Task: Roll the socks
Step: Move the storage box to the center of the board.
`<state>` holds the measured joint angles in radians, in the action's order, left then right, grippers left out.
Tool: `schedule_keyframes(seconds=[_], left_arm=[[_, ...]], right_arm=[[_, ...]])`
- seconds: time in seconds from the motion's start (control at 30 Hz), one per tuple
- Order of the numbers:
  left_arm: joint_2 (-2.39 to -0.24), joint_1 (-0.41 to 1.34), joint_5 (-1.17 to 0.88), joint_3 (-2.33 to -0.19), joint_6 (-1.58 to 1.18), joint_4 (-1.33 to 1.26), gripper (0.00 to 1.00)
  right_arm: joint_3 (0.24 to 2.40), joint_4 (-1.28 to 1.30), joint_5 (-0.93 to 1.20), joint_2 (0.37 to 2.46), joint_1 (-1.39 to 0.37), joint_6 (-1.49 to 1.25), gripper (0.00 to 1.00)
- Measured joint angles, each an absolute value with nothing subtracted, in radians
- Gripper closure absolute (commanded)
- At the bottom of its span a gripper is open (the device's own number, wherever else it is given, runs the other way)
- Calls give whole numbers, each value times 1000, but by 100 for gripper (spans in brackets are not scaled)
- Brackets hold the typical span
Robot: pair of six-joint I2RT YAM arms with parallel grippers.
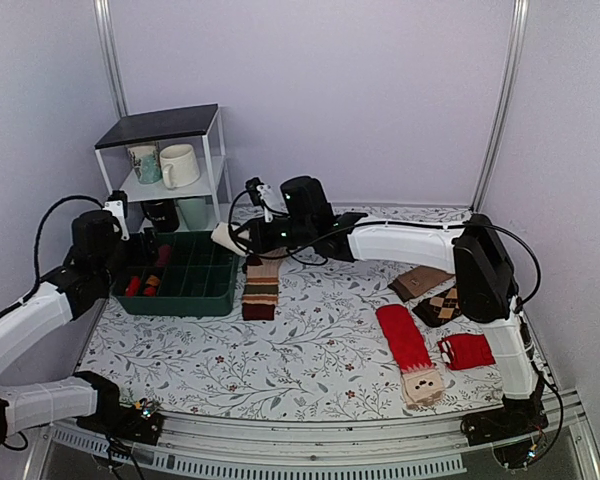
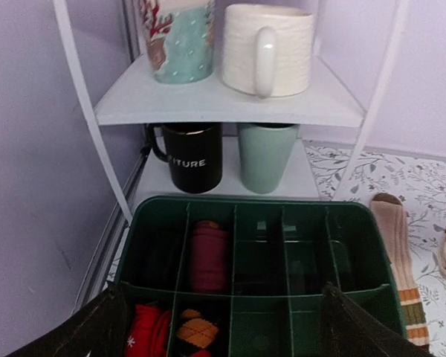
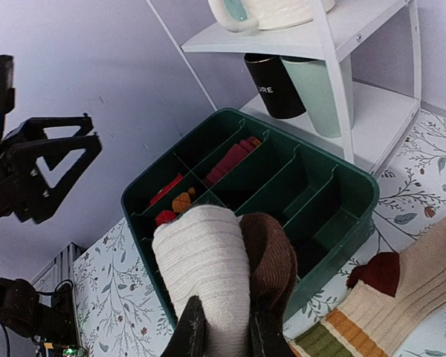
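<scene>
My right gripper [image 3: 221, 327] is shut on a rolled cream-white sock with a dark brown part [image 3: 219, 279]. It holds the roll in the air over the near right side of the green divided bin [image 3: 357, 195]. From above, the roll [image 1: 226, 238] hangs at the bin's right edge [image 1: 230, 290], with the right gripper [image 1: 252, 236] beside it. My left gripper [image 2: 221, 327] is open and empty above the bin's front edge [image 2: 282, 296], at the bin's left end in the top view [image 1: 130, 250].
The bin holds a dark red roll [image 2: 208, 256], a red roll [image 2: 149, 331] and an argyle roll [image 2: 195, 331]. A striped tan sock [image 1: 261, 285] lies right of the bin. Red socks [image 1: 405, 340] and argyle socks [image 1: 438, 305] lie at right. A white shelf [image 1: 170, 180] with mugs stands behind.
</scene>
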<state>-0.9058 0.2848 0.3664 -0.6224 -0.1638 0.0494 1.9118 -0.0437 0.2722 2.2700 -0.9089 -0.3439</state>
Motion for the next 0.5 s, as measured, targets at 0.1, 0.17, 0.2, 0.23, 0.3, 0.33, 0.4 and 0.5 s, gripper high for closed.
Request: schedule_keyframes(seconds=[0.1, 0.17, 0.2, 0.23, 0.3, 0.33, 0.4, 0.5], left_arm=[[-964, 203, 321, -622, -183, 48, 17], [-1019, 166, 279, -628, -192, 50, 24], [-1060, 149, 261, -637, -196, 55, 26], [-1096, 140, 244, -646, -200, 57, 27], [-1172, 131, 208, -668, -210, 61, 28], [-1197, 130, 193, -672, -215, 57, 30], [-1243, 130, 164, -673, -225, 44, 31], [-1287, 130, 138, -673, -233, 21, 38]], right_arm=[[1909, -40, 281, 2270, -918, -339, 100], [1900, -39, 290, 2270, -918, -336, 100], [1893, -39, 293, 2270, -918, -336, 100], [1880, -39, 296, 2270, -916, -335, 100], [1850, -37, 302, 2270, -915, -332, 100], [1836, -35, 303, 2270, -915, -329, 100], [1804, -29, 308, 2270, -915, -326, 100], [1771, -23, 313, 2269, -915, -324, 100]])
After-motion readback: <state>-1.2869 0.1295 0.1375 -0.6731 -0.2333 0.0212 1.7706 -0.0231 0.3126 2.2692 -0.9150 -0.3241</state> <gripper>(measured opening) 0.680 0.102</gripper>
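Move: Ahead of the left hand by about 10 cm, some 4 cm to its right and 18 cm below, lies the middle of the green storage box; the black mug stands about 16 cm beyond it and 6 cm farther left. From the right hand, the box's middle is roughly 17 cm left, 6 cm ahead and 16 cm down. The striped sock lies flat some 21 cm right of the box's middle, level with it. Sinking about 10 cm while reaching some 4 cm forward, the empty left hand comes down over the storage box's front compartments, its fingers tipping downward nearly 20 degrees and closing partway but staying well apart. The right hand, still holding the rolled cream-and-brown sock, lowers about 7 cm and draws slightly back, close to the box's right side. ##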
